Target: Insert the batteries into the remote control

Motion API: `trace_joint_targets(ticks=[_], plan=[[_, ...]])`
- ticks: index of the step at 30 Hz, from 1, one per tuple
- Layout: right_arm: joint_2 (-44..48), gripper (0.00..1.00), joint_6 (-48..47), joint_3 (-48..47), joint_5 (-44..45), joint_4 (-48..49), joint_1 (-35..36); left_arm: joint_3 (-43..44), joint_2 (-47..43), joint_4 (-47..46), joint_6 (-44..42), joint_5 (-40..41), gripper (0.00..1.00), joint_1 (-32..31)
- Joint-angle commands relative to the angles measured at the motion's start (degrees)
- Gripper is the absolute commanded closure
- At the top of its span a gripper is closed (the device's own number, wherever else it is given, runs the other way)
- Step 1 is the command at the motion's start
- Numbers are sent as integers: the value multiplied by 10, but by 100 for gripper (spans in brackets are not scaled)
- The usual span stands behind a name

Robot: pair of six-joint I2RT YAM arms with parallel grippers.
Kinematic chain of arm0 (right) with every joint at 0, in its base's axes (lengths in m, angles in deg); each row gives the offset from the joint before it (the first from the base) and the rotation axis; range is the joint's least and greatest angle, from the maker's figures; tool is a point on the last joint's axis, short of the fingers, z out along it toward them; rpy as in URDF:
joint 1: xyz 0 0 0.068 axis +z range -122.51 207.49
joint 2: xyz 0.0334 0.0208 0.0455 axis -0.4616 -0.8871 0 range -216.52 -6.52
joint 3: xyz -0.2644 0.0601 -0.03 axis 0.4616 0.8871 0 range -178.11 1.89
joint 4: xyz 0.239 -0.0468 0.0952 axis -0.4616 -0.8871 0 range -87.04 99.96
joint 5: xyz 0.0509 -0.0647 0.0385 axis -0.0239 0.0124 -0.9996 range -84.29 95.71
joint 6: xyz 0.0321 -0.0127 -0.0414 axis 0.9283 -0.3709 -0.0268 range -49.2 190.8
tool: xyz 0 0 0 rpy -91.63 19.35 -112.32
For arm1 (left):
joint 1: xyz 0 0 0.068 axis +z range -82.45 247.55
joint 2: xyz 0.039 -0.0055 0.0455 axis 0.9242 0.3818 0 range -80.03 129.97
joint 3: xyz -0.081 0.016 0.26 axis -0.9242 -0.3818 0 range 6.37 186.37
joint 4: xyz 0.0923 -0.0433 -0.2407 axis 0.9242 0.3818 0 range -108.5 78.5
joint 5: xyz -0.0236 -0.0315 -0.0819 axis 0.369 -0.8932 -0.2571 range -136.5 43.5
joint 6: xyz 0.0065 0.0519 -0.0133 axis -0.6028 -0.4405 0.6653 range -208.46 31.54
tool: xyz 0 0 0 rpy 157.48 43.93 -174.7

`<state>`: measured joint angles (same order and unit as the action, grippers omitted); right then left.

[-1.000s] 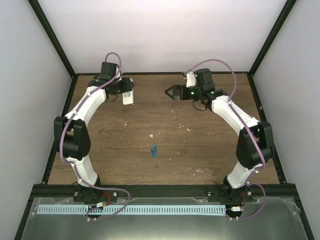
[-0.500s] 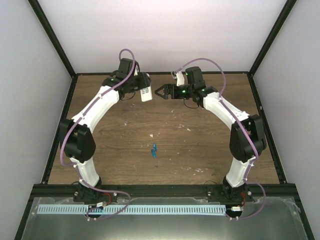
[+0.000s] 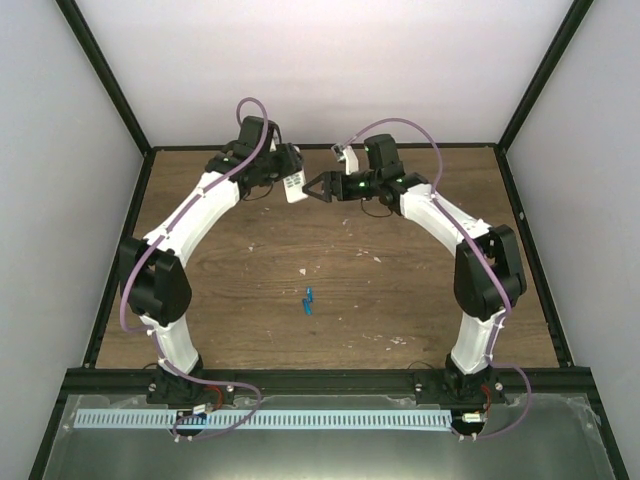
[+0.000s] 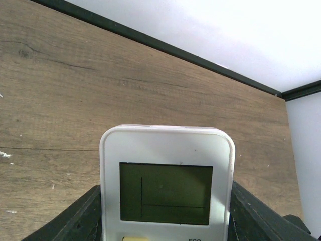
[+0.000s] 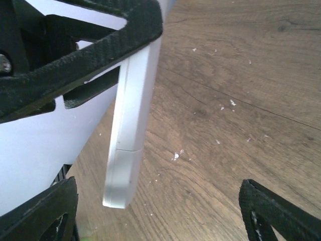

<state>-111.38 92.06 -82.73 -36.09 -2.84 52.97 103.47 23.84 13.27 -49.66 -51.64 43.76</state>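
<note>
The white remote control [image 3: 293, 186] hangs in the air over the back middle of the table, with my left gripper [image 3: 282, 168] shut on it. In the left wrist view its screen end [image 4: 167, 175] fills the space between my black fingers [image 4: 83, 217]. My right gripper [image 3: 315, 187] is open right beside it. In the right wrist view the remote's lower end [image 5: 126, 150] hangs between the jaws of the right gripper [image 5: 160, 211], close to the left finger [image 5: 42, 213] and touching neither. The two blue batteries [image 3: 309, 300] lie together mid-table, far from both grippers.
The wooden table [image 3: 400, 290] is ringed by a black frame [image 3: 325, 147] and white walls. Small white specks [image 5: 176, 155] dot the wood under the remote. The back rail [image 4: 165, 47] runs just beyond the left gripper.
Both arms have swung inward along the back edge. The left carried the remote to the right. The right gripper moved left around the remote's end, its jaws slightly narrower.
</note>
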Motion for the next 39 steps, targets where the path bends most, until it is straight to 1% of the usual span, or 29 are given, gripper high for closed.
trace_joint_targets(ticks=[1, 12, 16, 19, 22, 27, 30, 39], plan=[[-9, 20, -12, -35, -41, 10, 10, 18, -9, -14, 11, 6, 93, -8], [-14, 32, -27, -44, -53, -16, 15, 25, -8, -12, 13, 29, 95, -30], [-15, 39, -30, -45, -55, -21, 17, 25, -10, -11, 14, 38, 96, -35], [-17, 42, -30, -46, -59, -23, 18, 27, -10, -10, 17, 42, 97, -38], [-18, 48, -31, -47, -62, -24, 19, 29, -9, -9, 18, 44, 97, -40], [-19, 52, -32, -48, -64, -26, 18, 32, -9, -8, 18, 52, 97, -48], [-20, 53, -33, -50, -63, -26, 19, 35, -9, -4, 17, 59, 98, -53], [-21, 62, -32, -53, -58, -28, 19, 36, -10, 0, 16, 75, 98, -60]])
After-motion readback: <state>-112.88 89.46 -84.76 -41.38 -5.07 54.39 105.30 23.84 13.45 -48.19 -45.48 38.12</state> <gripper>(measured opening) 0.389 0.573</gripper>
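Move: The left hand already holds the remote control by its display end. The right fingertips, where the remote is being taken, are about 6 cm back, 5 cm to the right and 3 cm lower. From the right hand, the remote's middle is about 4 cm left, 1 cm ahead and roughly 1 cm up, its keypad end hanging back and down. The two blue batteries lie on the table about 21 cm back, 1 cm left and 23 cm below the right hand. Rightward and slightly back, rising about 1 cm, the left hand carries the remote some 3 cm towards the right gripper, keeping its hold. The right hand eases left and back to meet it, about 2.5 cm in all, turning slightly counter-clockwise and then staying put, while its wide-open fingers close by about half around the remote's keypad end. ##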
